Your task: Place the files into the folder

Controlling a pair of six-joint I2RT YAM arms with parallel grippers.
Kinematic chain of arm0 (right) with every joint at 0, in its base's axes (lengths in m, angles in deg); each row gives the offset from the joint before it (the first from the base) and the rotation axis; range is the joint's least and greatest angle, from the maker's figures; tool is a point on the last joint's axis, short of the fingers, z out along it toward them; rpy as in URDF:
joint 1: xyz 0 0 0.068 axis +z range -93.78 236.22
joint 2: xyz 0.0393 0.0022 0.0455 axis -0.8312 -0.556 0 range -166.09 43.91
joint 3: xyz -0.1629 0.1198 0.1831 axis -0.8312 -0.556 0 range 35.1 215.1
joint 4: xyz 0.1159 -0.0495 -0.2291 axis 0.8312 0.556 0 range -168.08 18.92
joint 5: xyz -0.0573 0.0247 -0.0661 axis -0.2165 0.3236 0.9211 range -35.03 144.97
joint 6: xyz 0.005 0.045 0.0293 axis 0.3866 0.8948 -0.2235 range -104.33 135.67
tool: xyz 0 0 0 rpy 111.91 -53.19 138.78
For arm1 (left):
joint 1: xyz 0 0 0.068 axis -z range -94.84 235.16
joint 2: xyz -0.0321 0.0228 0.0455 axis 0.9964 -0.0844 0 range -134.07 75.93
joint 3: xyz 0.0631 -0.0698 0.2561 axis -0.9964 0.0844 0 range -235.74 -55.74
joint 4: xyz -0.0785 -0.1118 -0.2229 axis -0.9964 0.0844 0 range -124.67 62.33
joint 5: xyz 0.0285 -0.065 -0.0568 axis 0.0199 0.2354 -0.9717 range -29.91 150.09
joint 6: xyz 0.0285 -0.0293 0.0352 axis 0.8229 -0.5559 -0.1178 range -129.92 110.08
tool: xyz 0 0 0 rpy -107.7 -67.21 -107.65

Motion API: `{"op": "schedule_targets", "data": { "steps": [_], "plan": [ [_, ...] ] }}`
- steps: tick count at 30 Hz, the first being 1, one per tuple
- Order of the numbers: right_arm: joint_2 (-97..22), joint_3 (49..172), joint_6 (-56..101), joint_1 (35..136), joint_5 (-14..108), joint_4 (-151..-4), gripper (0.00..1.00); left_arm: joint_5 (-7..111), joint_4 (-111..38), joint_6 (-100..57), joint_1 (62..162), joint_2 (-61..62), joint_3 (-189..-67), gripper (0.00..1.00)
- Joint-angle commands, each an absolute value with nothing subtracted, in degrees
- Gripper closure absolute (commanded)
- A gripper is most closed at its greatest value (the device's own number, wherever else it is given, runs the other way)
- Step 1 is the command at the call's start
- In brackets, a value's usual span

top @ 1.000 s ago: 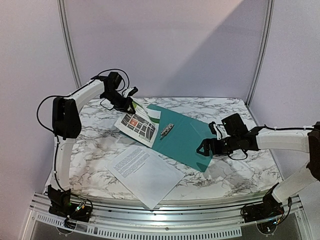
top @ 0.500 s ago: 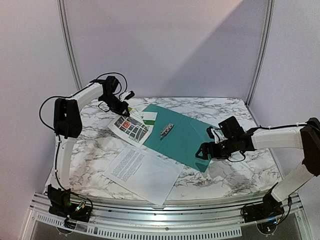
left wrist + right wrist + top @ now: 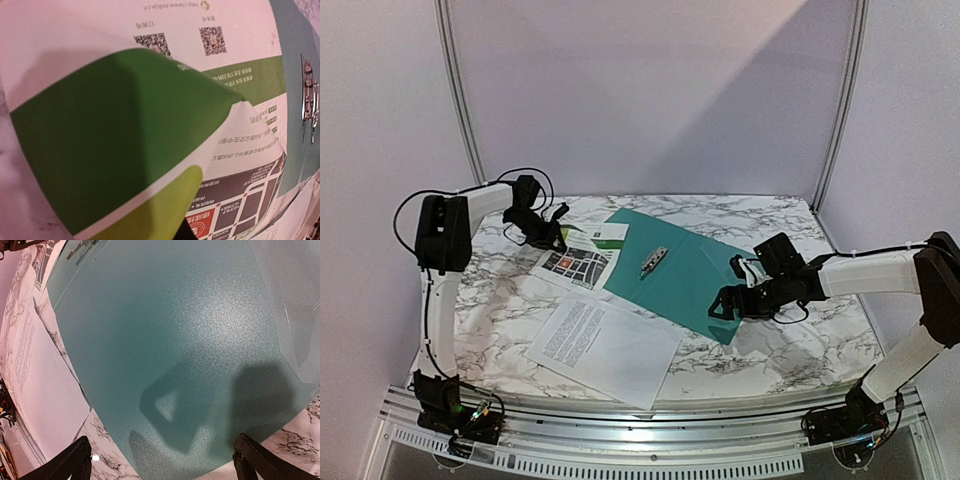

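Observation:
The teal folder [image 3: 692, 275] lies flat mid-table, its metal clip [image 3: 653, 261] near its left edge. The green map sheet [image 3: 582, 258] rests on the table with its right edge over the folder's left edge. My left gripper [image 3: 556, 222] is shut on that sheet's far-left corner. In the left wrist view the curled green corner [image 3: 120, 135] fills the frame and hides the fingers. The white text sheet [image 3: 605, 340] lies near the front. My right gripper [image 3: 725, 305] stands open, its fingertips [image 3: 75, 462] straddling the folder's near corner [image 3: 175, 315].
The marble table [image 3: 790, 345] ends at a metal rail along the front. Grey walls and two upright poles close in the back. The left arm's cable loops above the table's far-left corner.
My left gripper has moved left and down with the map sheet. The sheet has slid left off most of the folder and lies flatter. The right arm has barely moved.

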State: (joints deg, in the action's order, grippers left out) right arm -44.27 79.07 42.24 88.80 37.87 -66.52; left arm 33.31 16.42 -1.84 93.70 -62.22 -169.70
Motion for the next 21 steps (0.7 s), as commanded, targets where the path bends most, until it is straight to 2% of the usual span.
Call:
{"op": "schedule_targets", "data": {
  "steps": [1,5,6,8,11,13,16,21],
  "plan": [
    [-45.3,80.3,41.7,88.5,36.0,-66.2,0.01,39.8,15.8,-4.4,93.9,-58.6,-162.4,0.89],
    [-45.5,80.1,42.0,88.5,35.4,-66.8,0.01,41.9,18.7,-4.1,94.3,-58.8,-165.0,0.87],
    [-45.5,80.1,42.1,88.5,35.2,-67.0,0.01,41.9,20.3,-4.2,94.3,-59.6,-166.0,0.80],
    [-45.4,79.8,42.3,88.6,34.8,-67.3,0.01,40.1,21.5,-3.9,94.4,-60.3,-166.7,0.57],
    [-45.0,79.3,42.6,88.5,34.6,-67.4,0.01,37.3,17.5,-4.7,94.4,-57.9,-163.5,0.47],
    [-44.6,79.2,42.4,88.6,34.6,-67.2,0.01,36.1,15.1,-5.8,94.3,-56.3,-161.6,0.35],
    [-44.1,78.9,42.3,88.5,34.5,-67.3,0.01,33.5,11.0,-8.1,94.3,-54.4,-159.9,0.26],
    [-43.3,78.6,42.3,88.6,34.5,-67.4,0.01,36.0,5.3,-13.4,94.2,-53.3,-158.1,0.25]
  ]
}}
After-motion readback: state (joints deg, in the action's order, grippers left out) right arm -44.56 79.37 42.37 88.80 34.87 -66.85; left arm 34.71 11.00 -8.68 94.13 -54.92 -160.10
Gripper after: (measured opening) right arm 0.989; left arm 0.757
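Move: The folder's left half, where the map file is being laid, centres about 18 cm to the left hand's right, 3 cm back and 2 cm below. The curled map file, still at that hand's barely parted fingers, centres some 7 cm right and 4 cm back. The metal fastener is roughly 26 cm right and 6 cm back, the text file 11 cm right and 32 cm back. From the right hand, the folder's left half is about 26 cm left, 19 cm ahead, 5 cm below. The map file's curled left edge is let go by the left hand, which eases back and a little left by about 1.5 cm. Its fingers then spread from nearly shut to about three quarters open while the hand lifts some 1.5 cm, pointing steeply down and staying over that edge. ##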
